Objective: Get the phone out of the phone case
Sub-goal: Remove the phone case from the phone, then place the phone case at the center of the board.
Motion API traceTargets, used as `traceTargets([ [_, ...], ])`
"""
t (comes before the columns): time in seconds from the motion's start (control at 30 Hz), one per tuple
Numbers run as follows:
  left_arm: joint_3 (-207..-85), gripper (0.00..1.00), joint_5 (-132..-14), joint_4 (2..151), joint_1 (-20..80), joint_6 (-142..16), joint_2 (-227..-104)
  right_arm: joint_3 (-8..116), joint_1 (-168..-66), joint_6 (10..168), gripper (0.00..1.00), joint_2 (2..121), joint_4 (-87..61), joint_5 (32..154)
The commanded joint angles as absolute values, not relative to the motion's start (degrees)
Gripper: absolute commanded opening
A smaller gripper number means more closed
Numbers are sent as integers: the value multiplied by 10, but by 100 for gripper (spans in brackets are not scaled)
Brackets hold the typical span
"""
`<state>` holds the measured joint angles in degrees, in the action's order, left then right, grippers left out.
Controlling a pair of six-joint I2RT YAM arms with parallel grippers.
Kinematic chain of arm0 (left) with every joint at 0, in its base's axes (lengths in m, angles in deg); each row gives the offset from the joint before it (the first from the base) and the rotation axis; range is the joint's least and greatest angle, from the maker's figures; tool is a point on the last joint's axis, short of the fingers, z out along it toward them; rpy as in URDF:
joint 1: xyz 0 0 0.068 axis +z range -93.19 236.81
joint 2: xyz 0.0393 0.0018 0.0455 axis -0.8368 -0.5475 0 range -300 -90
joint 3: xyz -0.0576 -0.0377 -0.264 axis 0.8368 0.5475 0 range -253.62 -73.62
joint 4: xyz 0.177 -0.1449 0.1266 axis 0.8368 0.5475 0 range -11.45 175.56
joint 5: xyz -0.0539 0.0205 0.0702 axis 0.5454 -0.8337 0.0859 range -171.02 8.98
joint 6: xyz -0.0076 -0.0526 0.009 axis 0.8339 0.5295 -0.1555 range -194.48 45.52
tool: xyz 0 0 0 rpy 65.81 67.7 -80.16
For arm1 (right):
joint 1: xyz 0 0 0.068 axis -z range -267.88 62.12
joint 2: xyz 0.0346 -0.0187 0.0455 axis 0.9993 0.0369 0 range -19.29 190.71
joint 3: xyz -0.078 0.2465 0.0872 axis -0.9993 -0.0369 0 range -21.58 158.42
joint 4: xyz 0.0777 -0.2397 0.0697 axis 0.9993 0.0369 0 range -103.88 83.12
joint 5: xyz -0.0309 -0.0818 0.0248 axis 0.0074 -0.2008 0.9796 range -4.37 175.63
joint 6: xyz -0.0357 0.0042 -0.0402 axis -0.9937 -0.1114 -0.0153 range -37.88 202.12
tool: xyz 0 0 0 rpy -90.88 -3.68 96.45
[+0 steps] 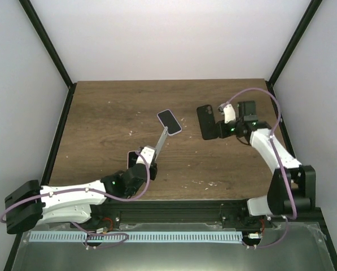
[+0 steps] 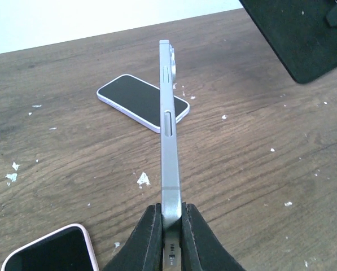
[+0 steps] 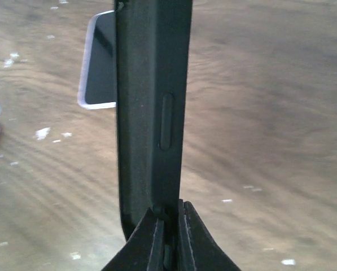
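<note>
My left gripper is shut on the bottom end of a silver phone, held edge-on above the table with its camera end pointing away. From above, that phone sticks out from the left gripper toward the table's middle. My right gripper is shut on the edge of the black phone case, which is tilted with its broad back facing up. The case hangs at the right, apart from the held phone, with the right gripper at its right side. It also shows in the left wrist view, case.
A lavender-edged phone lies screen up on the wooden table between the arms; phone, phone. A pink-edged phone lies beside the left gripper. White specks dot the wood.
</note>
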<state>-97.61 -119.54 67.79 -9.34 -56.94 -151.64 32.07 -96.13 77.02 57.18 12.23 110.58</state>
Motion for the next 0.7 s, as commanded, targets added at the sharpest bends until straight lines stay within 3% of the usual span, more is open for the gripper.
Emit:
traceTargets([
  [0.0, -1003, 0, -1223, 702, -114, -589, -1489, 402, -857, 630, 1, 650, 196, 1162],
  [0.23, -1033, 0, -1242, 737, -128, -609, -1496, 489, -770, 518, 1, 745, 265, 1051],
  [0.47, -1045, 0, -1247, 739, -130, -621, -1507, 629, -687, 473, 1, 892, 432, 1102],
  [0.67, -1055, 0, -1257, 734, -131, -631, -1520, 672, -652, 473, 5, 980, 457, 1115],
])
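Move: Over to the right hand's right, bare tabletop lies about 22 cm off, 6 cm ahead and roughly 14 cm below the black phone case it holds. The purple-rimmed phone is some 23 cm left of that hand and 11 cm ahead. From the left hand, the bare tabletop is about 48 cm right and 18 cm ahead; the freed phone's middle is about 6 cm ahead and 3 cm right, and the pink-rimmed phone about 9 cm left and 2 cm ahead. Carrying the already freed case off, the right hand sweeps about 20 cm right, away from the phone and towards the bare right part of the table. It edges forward early and sinks some 9 cm, steepest at the end, tipping down about 20 degrees with its grip kept. The left hand keeps the phone pinched by one end, rising 1.5 cm. ##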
